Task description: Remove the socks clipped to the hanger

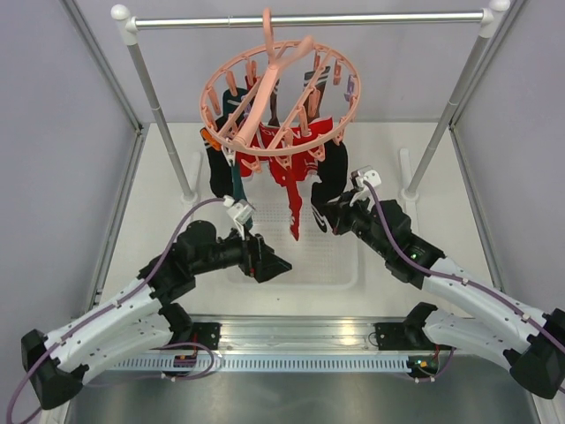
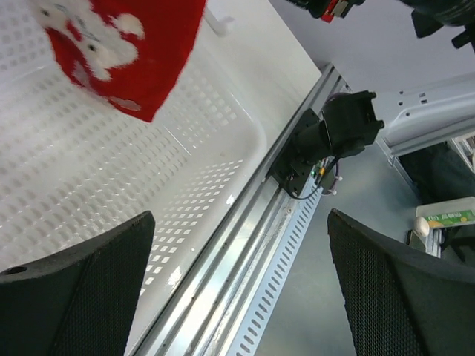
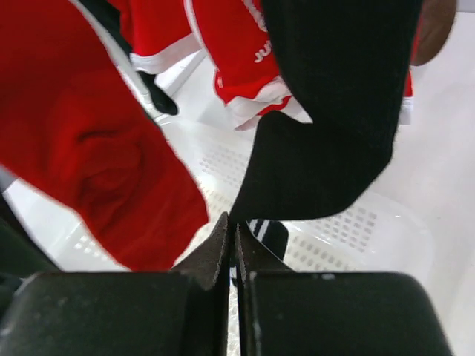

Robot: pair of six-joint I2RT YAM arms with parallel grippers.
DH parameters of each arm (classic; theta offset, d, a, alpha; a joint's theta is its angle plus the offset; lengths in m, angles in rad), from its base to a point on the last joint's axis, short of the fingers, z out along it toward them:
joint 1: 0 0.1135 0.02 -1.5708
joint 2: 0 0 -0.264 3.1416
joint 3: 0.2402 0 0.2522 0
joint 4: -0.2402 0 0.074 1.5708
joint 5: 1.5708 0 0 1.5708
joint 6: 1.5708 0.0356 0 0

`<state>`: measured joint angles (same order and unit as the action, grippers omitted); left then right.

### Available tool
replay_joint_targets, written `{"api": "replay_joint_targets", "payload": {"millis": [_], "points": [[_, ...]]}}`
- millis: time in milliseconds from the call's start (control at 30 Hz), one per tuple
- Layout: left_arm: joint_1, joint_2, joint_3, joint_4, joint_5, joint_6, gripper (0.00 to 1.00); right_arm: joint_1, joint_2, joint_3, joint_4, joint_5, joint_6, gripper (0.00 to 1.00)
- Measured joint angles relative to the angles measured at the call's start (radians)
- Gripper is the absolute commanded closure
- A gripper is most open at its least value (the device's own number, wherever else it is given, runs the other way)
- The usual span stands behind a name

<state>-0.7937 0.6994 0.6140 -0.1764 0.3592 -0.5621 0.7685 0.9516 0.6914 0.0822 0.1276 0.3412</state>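
Note:
The salmon-pink round hanger hangs from the grey rail with several socks clipped under it: red ones, a dark teal one and a black one. My right gripper is shut, its tips pinching the lower corner of the black sock, which is drawn to a point there. A red sock hangs just left of it. My left gripper stands wide open below a red sock with white marks, holding nothing.
A white perforated basket lies on the table under the socks, also in the right wrist view. The grey rail rests on two slanted posts. A slotted metal strip runs along the near edge between the arm bases.

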Motion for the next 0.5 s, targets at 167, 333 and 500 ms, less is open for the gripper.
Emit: {"api": "replay_joint_targets", "payload": {"millis": [167,333,500], "points": [[-0.127,0.130,-0.006,0.143,-0.057,-0.046,0.01,0.000,-0.064,0.003,-0.051,-0.071,0.015,0.99],[-0.188,0.220,-0.008,0.308,-0.108,-0.122,0.00,0.000,-0.128,0.003,-0.087,-0.123,0.027,0.99],[-0.196,0.283,-0.026,0.442,-0.195,-0.238,0.00,0.002,-0.160,0.003,-0.113,-0.168,0.036,0.99]]}}
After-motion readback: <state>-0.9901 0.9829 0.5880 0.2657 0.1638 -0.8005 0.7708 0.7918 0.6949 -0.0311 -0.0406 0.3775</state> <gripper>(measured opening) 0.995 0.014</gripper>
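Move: From the left hand, the striped end of the black sock lies about 9 cm ahead, 10 cm to its right and some 3 cm above. The red sock's lower part hangs roughly 9 cm ahead of that hand, 4 cm right and 5 cm up; the teal sock's is some 8 cm ahead, 9 cm left. The right hand already pinches the black sock, its striped end 3 cm back, 1 cm left and slightly below; the red sock hangs about 3 cm back and 7 cm left of this hand. Drawing the pinched black sock back about 5 cm and some 3 cm up, the shut right hand keeps its hold and swings roughly 10 degrees counter-clockwise. Meanwhile the left hand, wide open, sweeps some 7 cm right, past the near side of the red sock and towards the black sock's striped end, easing slightly forward at the finish as its fingertips tip up about 10 degrees. ##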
